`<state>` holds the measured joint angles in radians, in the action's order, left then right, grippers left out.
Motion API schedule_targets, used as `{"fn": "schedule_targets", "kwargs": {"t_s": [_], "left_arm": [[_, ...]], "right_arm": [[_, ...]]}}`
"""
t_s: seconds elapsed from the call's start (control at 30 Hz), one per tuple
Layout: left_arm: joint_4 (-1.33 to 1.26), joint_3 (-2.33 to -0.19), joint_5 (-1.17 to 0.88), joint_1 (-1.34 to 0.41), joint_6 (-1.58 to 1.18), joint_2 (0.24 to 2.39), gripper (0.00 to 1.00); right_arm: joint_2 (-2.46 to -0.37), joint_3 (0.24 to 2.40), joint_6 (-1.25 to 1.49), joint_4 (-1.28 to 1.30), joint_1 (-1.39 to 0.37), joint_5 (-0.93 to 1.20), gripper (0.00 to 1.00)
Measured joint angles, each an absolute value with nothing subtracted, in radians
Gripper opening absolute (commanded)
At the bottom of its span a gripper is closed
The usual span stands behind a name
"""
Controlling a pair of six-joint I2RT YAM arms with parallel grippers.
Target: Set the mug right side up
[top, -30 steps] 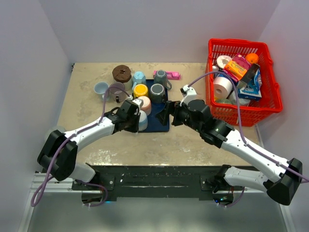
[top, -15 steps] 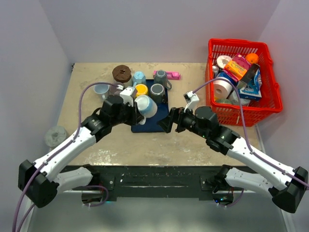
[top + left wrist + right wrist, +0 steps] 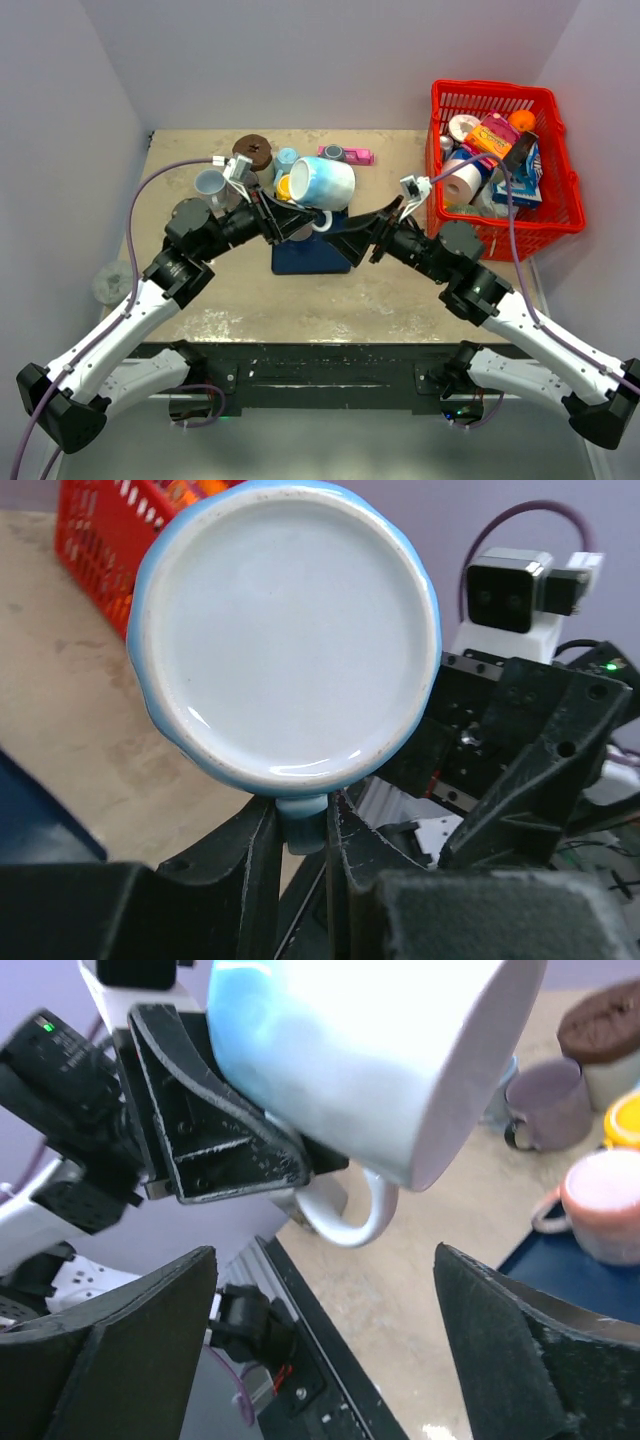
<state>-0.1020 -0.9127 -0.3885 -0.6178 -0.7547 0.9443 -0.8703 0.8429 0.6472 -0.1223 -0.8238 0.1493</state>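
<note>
A light-blue and white mug [image 3: 322, 182] hangs in the air above the tray, lying on its side. My left gripper [image 3: 298, 222] is shut on its handle. In the left wrist view the mug's base [image 3: 285, 630] faces the camera, and my left gripper [image 3: 303, 820] pinches the white handle from both sides. My right gripper [image 3: 358, 232] is open just right of the mug and below it. The right wrist view shows the mug [image 3: 370, 1050] overhead, its white handle [image 3: 345, 1215] hanging above the open right gripper [image 3: 326, 1270], apart from both fingers.
A dark blue tray [image 3: 310, 255] lies under the mug, with other mugs behind it: a yellow one [image 3: 284, 186] and a pale blue one [image 3: 210, 183]. A pink mug [image 3: 605, 1205] and a purple mug [image 3: 548, 1105] stand nearby. A full red basket [image 3: 560, 215] stands at right.
My left arm has lifted the mug off the tray and tipped it onto its side. My right gripper has risen and turned up toward the mug.
</note>
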Motion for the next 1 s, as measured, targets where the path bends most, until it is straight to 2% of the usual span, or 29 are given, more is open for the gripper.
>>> {"fn": "schedule_targets", "kwargs": {"t_s": [0.03, 0.17, 0.43, 0.7, 0.8, 0.83, 0.87, 1.0], "left_arm": [[-0.137, -0.913, -0.408, -0.618, -0.778, 0.939, 0.00], [-0.249, -0.913, -0.470, -0.618, -0.841, 0.919, 0.00], [-0.426, -0.892, -0.540, -0.618, -0.925, 0.889, 0.00], [-0.521, -0.853, -0.573, -0.618, -0.968, 0.886, 0.00], [-0.564, -0.839, -0.578, -0.617, -0.984, 0.886, 0.00], [-0.577, -0.837, -0.579, -0.618, -0.987, 0.886, 0.00], [-0.588, -0.836, -0.580, -0.618, -0.988, 0.886, 0.00], [-0.608, -0.833, -0.584, -0.618, -0.987, 0.886, 0.00]], "right_arm": [[-0.871, 0.860, 0.643, -0.132, -0.824, 0.150, 0.76], [-0.878, 0.926, 0.632, -0.162, -0.823, 0.147, 0.69], [-0.896, 0.951, 0.636, -0.212, -0.823, 0.158, 0.63], [-0.926, 0.951, 0.665, -0.307, -0.824, 0.256, 0.59], [-0.935, 0.951, 0.678, -0.345, -0.823, 0.290, 0.53], [-0.941, 0.951, 0.683, -0.357, -0.822, 0.302, 0.46], [-0.947, 0.951, 0.689, -0.368, -0.822, 0.311, 0.44], [-0.976, 0.951, 0.716, -0.404, -0.823, 0.356, 0.40]]}}
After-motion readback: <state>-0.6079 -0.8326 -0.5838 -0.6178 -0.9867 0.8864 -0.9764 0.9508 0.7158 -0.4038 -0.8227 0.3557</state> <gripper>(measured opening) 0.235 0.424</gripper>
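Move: The mug, held on its side by its handle in the left fingers, has the handle some 4 cm ahead and 4 cm left of the right hand, about level; its body is roughly 5 cm above and 6 cm ahead of that hand. From the left hand, the right fingers are about 4 cm back and 4 cm right, level. Some 31 cm below the left hand, the pink mug is 14 cm ahead and 2 cm left, the yellow mug about 20 cm ahead and 3 cm left. The left hand keeps its pinch on the mug's handle and carries it up about 8 cm and back some 6 cm, tipping its fingers upward by 20-odd degrees while swinging them a little clockwise. The right hand rises alongside by about 8 cm, then eases left and slightly back onto the same handle, its fingers tilting up and swinging counter-clockwise some 15 degrees as they close from nearly wide open to under half, one pad on each side of the handle; whether they grip it yet can't be seen. ##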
